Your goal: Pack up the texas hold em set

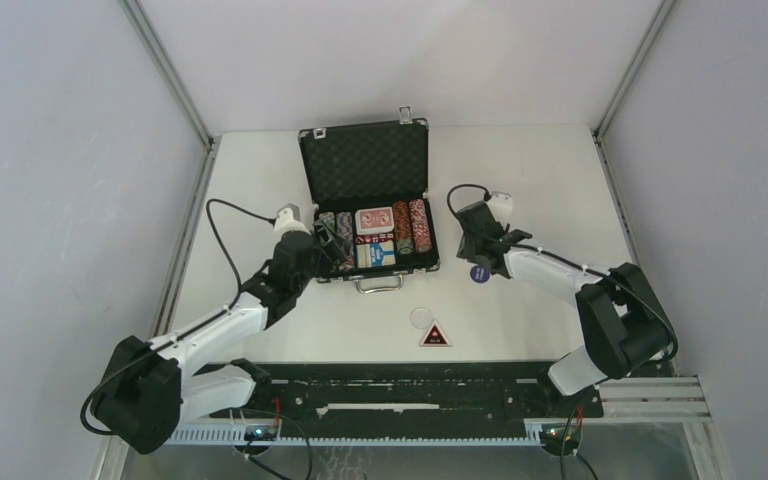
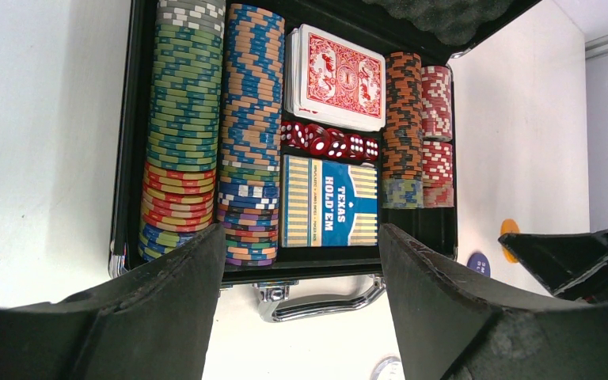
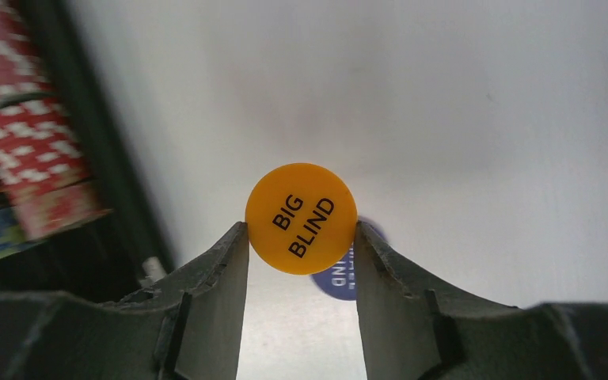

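Observation:
The black briefcase (image 1: 365, 160) lies open at the table's middle, its foam lid up. In its tray sit rows of poker chips (image 2: 182, 119), a red deck (image 2: 340, 75), red dice (image 2: 328, 141) and a blue Texas Hold'em card box (image 2: 332, 202). My left gripper (image 2: 302, 237) hovers open over the case's left end, above the chip rows, with nothing between its fingers. To the right of the case, my right gripper (image 3: 301, 237) is shut on an orange "BIG BLIND" token (image 3: 301, 218). A blue token (image 3: 340, 277) lies on the table just beneath it.
A pale round token (image 1: 421, 318) and a red triangular marker (image 1: 435, 336) lie on the table in front of the case. Grey walls close in the table on the left, right and back.

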{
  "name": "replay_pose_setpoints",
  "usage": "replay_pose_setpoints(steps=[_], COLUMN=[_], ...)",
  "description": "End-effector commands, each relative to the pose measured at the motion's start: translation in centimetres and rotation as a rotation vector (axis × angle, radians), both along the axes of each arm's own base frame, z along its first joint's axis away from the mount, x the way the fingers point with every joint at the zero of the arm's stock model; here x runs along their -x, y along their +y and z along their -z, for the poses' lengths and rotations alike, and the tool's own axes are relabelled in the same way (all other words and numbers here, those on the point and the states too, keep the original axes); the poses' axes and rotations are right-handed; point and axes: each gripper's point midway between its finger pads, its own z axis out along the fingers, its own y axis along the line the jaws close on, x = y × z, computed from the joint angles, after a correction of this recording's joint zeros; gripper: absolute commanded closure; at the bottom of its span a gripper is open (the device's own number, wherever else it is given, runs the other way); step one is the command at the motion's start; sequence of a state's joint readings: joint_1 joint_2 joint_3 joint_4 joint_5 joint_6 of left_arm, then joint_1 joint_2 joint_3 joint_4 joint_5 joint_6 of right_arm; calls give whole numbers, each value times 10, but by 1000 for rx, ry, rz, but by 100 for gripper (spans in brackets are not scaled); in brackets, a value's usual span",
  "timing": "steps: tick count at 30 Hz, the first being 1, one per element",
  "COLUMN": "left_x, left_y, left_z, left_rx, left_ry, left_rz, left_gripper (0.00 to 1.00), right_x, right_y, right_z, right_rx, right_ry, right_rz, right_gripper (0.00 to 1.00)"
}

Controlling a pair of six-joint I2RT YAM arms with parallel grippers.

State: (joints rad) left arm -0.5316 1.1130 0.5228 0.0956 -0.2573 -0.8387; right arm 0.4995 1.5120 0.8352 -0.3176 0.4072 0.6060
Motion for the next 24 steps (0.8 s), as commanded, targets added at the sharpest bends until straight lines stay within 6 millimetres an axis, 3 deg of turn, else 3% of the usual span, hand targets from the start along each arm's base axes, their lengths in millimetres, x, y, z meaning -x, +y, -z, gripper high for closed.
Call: replay_pose_setpoints(steps=[1, 5, 11, 17, 24], left_x=[-4, -4, -4, -3, -3], left_y=[-1, -1, 0, -1, 3], left_z=[-11, -12, -13, -13, -14], left_rx=[24, 25, 27, 30, 26], left_ry=[-38, -41, -44, -44, -47], left_rz=[-1, -3, -5, -2, -18], left_gripper=[25, 25, 25, 25, 25], right_x=[-20, -30, -46, -62, -77], right_y=[24, 50, 106, 155, 200], right_z=[-42, -59, -80, -73, -71], right_rx=[-13, -17, -36, -24, -24], right_ry=[-108, -136, -180, -158, -150], right_rz=[-46, -100, -212, -300, -372], right_gripper=[48, 48, 48, 48, 48])
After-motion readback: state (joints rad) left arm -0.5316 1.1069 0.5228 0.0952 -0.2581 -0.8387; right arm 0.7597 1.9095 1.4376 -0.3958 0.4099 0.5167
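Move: The big blind chip is already pinched in the right hand; the open case's tray has its middle about 22 cm to that hand's left, 6 cm farther out and about 1 cm lower. The tray's orange chip row stands 17 cm left and 8 cm ahead, the red chip row 13 cm left and 9 cm ahead. The small blind chip lies 3 cm back, 2 cm right, 4 cm below. From the left hand, the tray's middle is some 9 cm right, 4 cm ahead and 8 cm below. The big blind chip, kept upright-facing between the right fingertips, is swept left by about 18 cm and some 7 cm forward, away from the small blind chip and in over the right part of the open case. The right hand arcs over the case's side, rising about 7 cm, then starts sinking, and swings some 20 degrees counter-clockwise; its grip stays shut on the chip. ##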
